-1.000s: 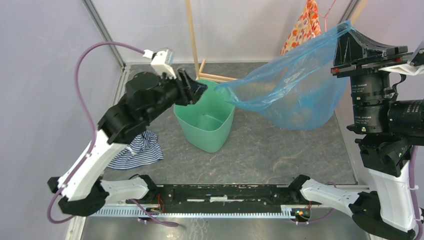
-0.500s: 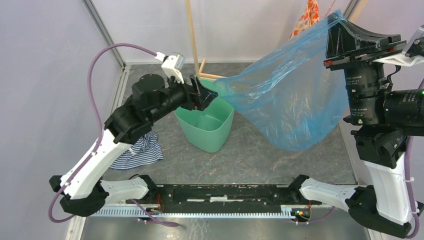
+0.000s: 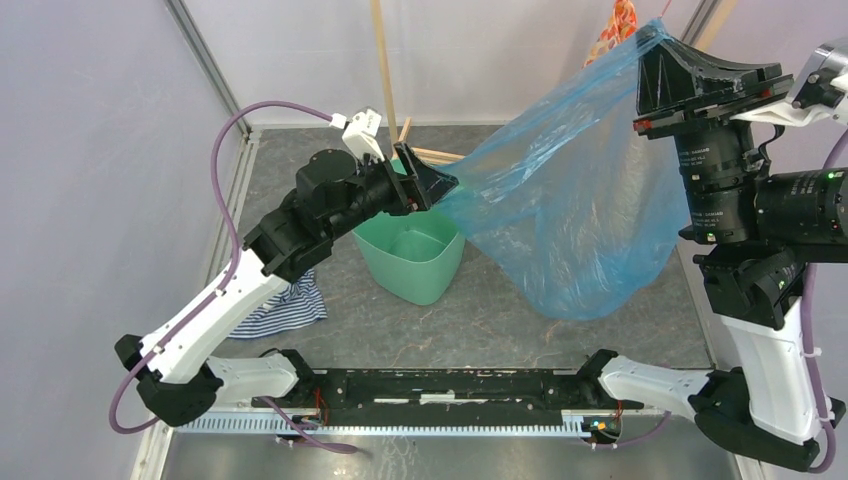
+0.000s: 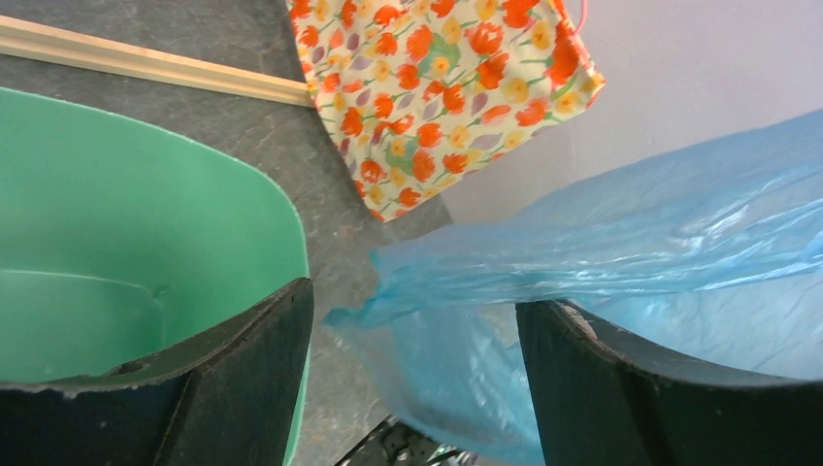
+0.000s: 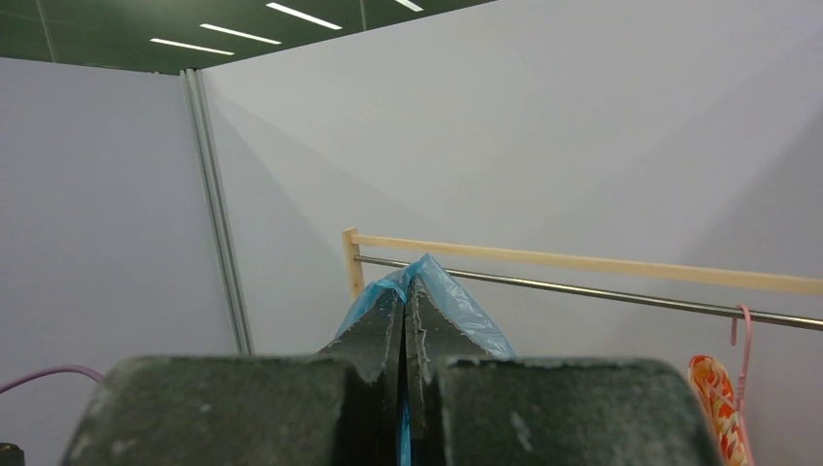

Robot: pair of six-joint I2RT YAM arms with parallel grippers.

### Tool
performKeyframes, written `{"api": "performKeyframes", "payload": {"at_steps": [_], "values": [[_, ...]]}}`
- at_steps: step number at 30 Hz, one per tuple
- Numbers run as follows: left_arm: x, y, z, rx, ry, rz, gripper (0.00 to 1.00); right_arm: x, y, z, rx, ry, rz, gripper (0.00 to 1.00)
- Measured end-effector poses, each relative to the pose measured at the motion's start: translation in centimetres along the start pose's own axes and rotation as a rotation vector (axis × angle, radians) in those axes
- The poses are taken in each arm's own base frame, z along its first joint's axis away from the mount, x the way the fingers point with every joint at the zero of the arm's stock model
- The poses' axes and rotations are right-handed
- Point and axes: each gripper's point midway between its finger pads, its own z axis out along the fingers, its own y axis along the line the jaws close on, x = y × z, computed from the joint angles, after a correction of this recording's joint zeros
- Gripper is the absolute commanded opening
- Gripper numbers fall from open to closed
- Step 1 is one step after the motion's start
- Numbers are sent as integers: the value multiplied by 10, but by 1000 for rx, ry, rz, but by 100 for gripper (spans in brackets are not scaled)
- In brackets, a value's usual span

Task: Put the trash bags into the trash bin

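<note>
The light-blue trash bag (image 3: 580,210) hangs in the air from my right gripper (image 3: 650,35), which is raised high at the back right and shut on the bag's top edge. The right wrist view shows blue film (image 5: 456,301) wrapped over the closed fingertips of that gripper (image 5: 405,286). The mint-green trash bin (image 3: 410,265) stands upright on the table. My left gripper (image 3: 440,187) hovers over the bin's far rim, open. In the left wrist view the bag's loose corner (image 4: 631,243) lies between and beyond its spread fingers (image 4: 415,301), not pinched, with the bin (image 4: 146,243) at the left.
A blue-and-white striped cloth (image 3: 285,300) lies on the table left of the bin, partly under my left arm. An orange floral fabric (image 3: 618,20) hangs from a wooden rack (image 3: 385,70) at the back, its foot rail (image 4: 146,63) behind the bin. Walls enclose the table.
My left gripper opened wide and reached right toward the bag's corner. My right gripper moved left with the bag, which now hangs lower and longer.
</note>
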Motion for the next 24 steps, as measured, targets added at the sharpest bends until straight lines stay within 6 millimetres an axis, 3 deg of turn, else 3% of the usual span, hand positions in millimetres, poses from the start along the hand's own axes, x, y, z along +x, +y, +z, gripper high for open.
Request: {"api": "performKeyframes", "payload": {"at_steps": [4,10,12,15,21,24], "values": [[-1,-7,6,24,-6,-55,66,3,2,3,-5,4,3,0],[8,-2,20,6,24,-87,16,9,7,9,-22,11,2,0],[7,-1,19,-5,25,-82,6,10,9,10,-26,9,2,0],[-9,-9,11,-7,-10,-57,2,9,11,13,-31,-4,6,0],[-75,-42,-24,21,-173,22,2,9,19,22,-61,-32,19,0],[-99,-46,-45,-3,-245,61,2,13,26,29,-78,-44,37,0]]}}
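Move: The trash bag's loose edge hangs just off the left hand's open fingertips, about 2 cm ahead and 2 cm to the right at the same height. The trash bin stands level with this hand and roughly 7 cm to its left, its middle some 27 cm below. From the right hand, which already grips the bag's upper corner, the bin lies about 26 cm left, 1 cm ahead and 56 cm down. Left fingers pinch the bag's edge and raise it some 12 cm, swinging left; right, still gripping, follows. ##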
